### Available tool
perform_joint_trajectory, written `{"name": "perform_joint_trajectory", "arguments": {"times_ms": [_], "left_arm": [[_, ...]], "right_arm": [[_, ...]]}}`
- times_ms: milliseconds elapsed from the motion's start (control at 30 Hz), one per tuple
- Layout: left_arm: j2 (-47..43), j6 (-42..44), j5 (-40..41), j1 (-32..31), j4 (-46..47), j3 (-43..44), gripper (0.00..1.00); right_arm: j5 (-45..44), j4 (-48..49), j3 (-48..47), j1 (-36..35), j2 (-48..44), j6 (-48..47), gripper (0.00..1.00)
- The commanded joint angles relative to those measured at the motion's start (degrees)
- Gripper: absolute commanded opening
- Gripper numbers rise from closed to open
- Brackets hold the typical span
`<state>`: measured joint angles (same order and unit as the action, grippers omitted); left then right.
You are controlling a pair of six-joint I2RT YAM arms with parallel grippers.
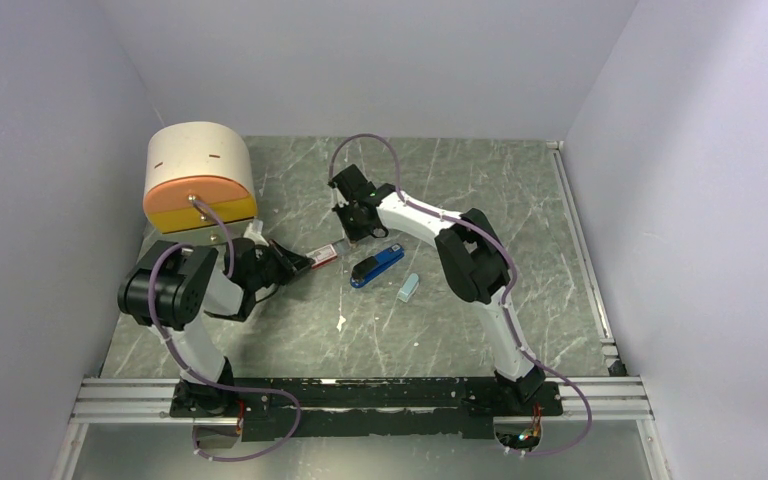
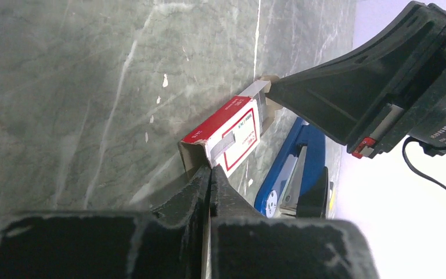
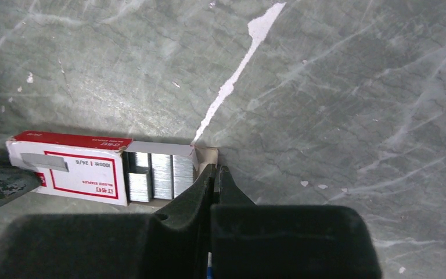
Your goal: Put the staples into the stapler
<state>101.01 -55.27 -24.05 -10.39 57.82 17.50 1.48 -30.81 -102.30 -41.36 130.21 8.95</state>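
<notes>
The red-and-white staple box (image 3: 69, 168) lies on the green marble table with its inner tray slid partway out, showing grey ribbed staples (image 3: 159, 174). My right gripper (image 3: 216, 170) is shut on the tray's tan end flap (image 3: 208, 153). At the opposite end of the box (image 2: 226, 136), my left gripper (image 2: 211, 171) is shut with its tips pinching the sleeve's edge. The blue stapler (image 1: 377, 266) with its black top arm lies just right of the box (image 1: 323, 256), its arm resting down over the base. Both grippers (image 1: 300, 266) (image 1: 350, 235) flank the box.
A short pale-blue piece (image 1: 408, 288) lies right of the stapler. A large cream dome with an orange and yellow face (image 1: 200, 180) sits at the back left, close to the left arm. Pale walls close in three sides; a metal rail (image 1: 360, 395) runs along the near edge.
</notes>
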Motion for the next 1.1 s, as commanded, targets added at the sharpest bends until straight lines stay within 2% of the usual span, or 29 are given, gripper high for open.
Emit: {"name": "perform_joint_trajectory", "arguments": {"times_ms": [0,433,633,767,867,1067], "left_arm": [[-1.6,4.3,1.8,-0.4,-0.8,0.6,0.05],[-4.7,7.8,1.6,0.8,-6.7,0.6,0.05],[-8.6,9.5,5.7,1.2,-16.3,2.3,0.06],[-11.1,10.1,8.9,1.2,-21.7,3.3,0.11],[-13.1,10.5,12.0,1.2,-26.4,4.1,0.15],[-18.0,10.7,15.3,1.1,-35.3,5.4,0.39]], "right_arm": [[-4.7,0.1,1.3,-0.1,-2.9,-0.2,0.0],[-7.6,-0.4,1.7,2.5,-3.1,-1.5,0.0],[-9.9,0.2,2.8,3.4,-3.6,0.9,0.0],[-10.8,-0.3,2.4,3.9,-3.4,2.7,0.0],[-13.2,-0.9,2.2,4.2,-3.7,4.3,0.09],[-12.8,-0.4,3.2,4.4,-6.4,5.9,0.3]]}}
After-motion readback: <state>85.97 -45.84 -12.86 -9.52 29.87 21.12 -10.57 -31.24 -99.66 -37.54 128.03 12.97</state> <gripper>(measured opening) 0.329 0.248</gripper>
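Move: The staple tray is half out of its box sleeve, its end flap already between the right fingertips; its middle lies about 3 cm left of that hand and 1 cm back. The left fingers already pinch the sleeve's other end, with the sleeve's middle some 3 cm to that hand's right and 2 cm ahead. The blue stapler lies some 6 cm right of the right hand and 6 cm back, everything near fingertip height. Keeping its pinch on the tray's end flap, the right hand draws the tray level along the table, some 6 cm to the right and 3 cm forward, past the far side of the stapler, turning roughly 15 degrees clockwise and opening its fingers at the end. The left hand at first holds the sleeve almost still, then drags it away from the tray in a 4 cm move left, tilting with its left side rising about 15 degrees, and spreads its fingers to let go. ##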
